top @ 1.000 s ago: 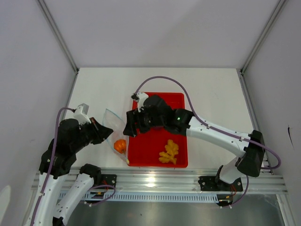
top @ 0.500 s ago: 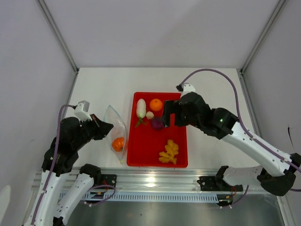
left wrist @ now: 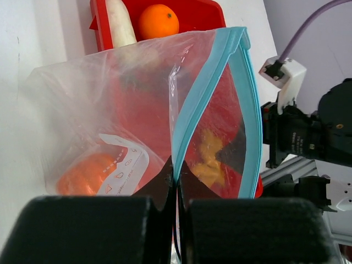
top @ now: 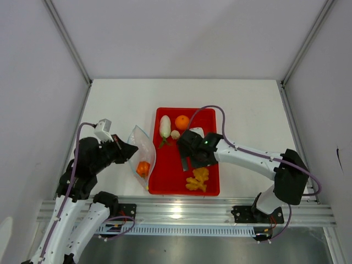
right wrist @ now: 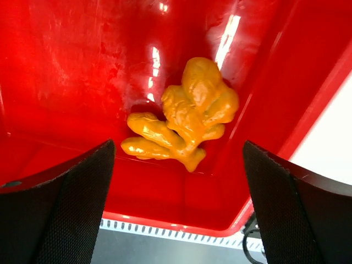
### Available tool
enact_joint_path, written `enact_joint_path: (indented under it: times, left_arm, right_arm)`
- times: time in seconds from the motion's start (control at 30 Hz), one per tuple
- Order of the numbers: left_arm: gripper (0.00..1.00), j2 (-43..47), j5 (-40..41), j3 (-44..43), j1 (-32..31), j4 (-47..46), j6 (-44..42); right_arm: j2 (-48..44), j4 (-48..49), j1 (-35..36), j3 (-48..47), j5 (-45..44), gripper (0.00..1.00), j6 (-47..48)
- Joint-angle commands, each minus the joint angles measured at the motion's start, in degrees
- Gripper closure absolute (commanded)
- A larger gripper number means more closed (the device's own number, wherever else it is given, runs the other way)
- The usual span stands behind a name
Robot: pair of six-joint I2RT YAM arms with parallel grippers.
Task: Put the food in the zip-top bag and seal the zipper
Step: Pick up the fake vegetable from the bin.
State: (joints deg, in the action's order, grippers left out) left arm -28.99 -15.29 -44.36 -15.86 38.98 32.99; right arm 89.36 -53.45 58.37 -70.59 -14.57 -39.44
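The clear zip-top bag [top: 144, 149] hangs left of the red tray, its mouth open toward the tray. My left gripper [top: 128, 151] is shut on one lip of its blue zipper [left wrist: 192, 104]. An orange pumpkin [top: 143, 168] lies inside the bag [left wrist: 99, 110]. On the tray lie a white radish [top: 164, 126], an orange [top: 182, 122], a garlic [top: 175, 134] and yellow ginger [top: 198, 178]. My right gripper [top: 191, 164] hovers open over the tray. In the right wrist view the ginger [right wrist: 187, 124] lies just ahead of the wide-spread fingers [right wrist: 55, 203], untouched.
The red tray [top: 212, 118] sits mid-table, with its near rim [right wrist: 181, 225] close to the metal rail at the table's front edge. The right arm's purple cable arcs over the tray's back right corner. White walls enclose the table.
The right gripper left the bag mouth, swung back right, then came down over the tray near the ginger with jaws opened wide. The left gripper and bag shifted slightly right.
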Motion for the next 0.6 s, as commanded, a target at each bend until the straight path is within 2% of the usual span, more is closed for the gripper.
enact_joint_path:
  times: [0.0, 0.37, 0.57]
  left_arm:
    - [0.99, 0.7, -1.8, 0.5, -0.1, -2.6, 0.4]
    - [1.0, 1.0, -2.1, 0.7, -0.1, -2.9, 0.6]
    - [1.0, 1.0, -2.2, 0.9, -0.1, -2.5, 0.4]
  right_arm:
    - [2.5, 1.1, 1.5, 1.0, -1.4, 0.03, -2.4]
    - [6.2, 5.9, 2.2, 7.7, -2.6, 0.01, -3.6]
    - [6.1, 12.7, 1.6, 12.2, -0.3, 0.02, -2.7]
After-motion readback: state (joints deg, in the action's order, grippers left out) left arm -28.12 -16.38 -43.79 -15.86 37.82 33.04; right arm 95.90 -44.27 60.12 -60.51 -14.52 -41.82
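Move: The knobbly yellow fake vegetable lies on the bin floor some 9 cm below my open right hand, about 2 cm back and 1 cm to the right. From this hand the purple onion is roughly 11 cm ahead and 3 cm left, the garlic 15 cm ahead and 7 cm left, and the bagged orange pumpkin about 1 cm ahead and 19 cm left. From my left hand, the vegetable is about 22 cm right, 3 cm back and 22 cm lower. Down into the bin I sink my right hand, about 7.5 cm, easing some 2 cm back towards myself early on so that it comes down over the fake vegetable. I keep the fingers wide open and bring them low to its left and right, ready to straddle it, still without closing; the wrist tilts only slightly. ##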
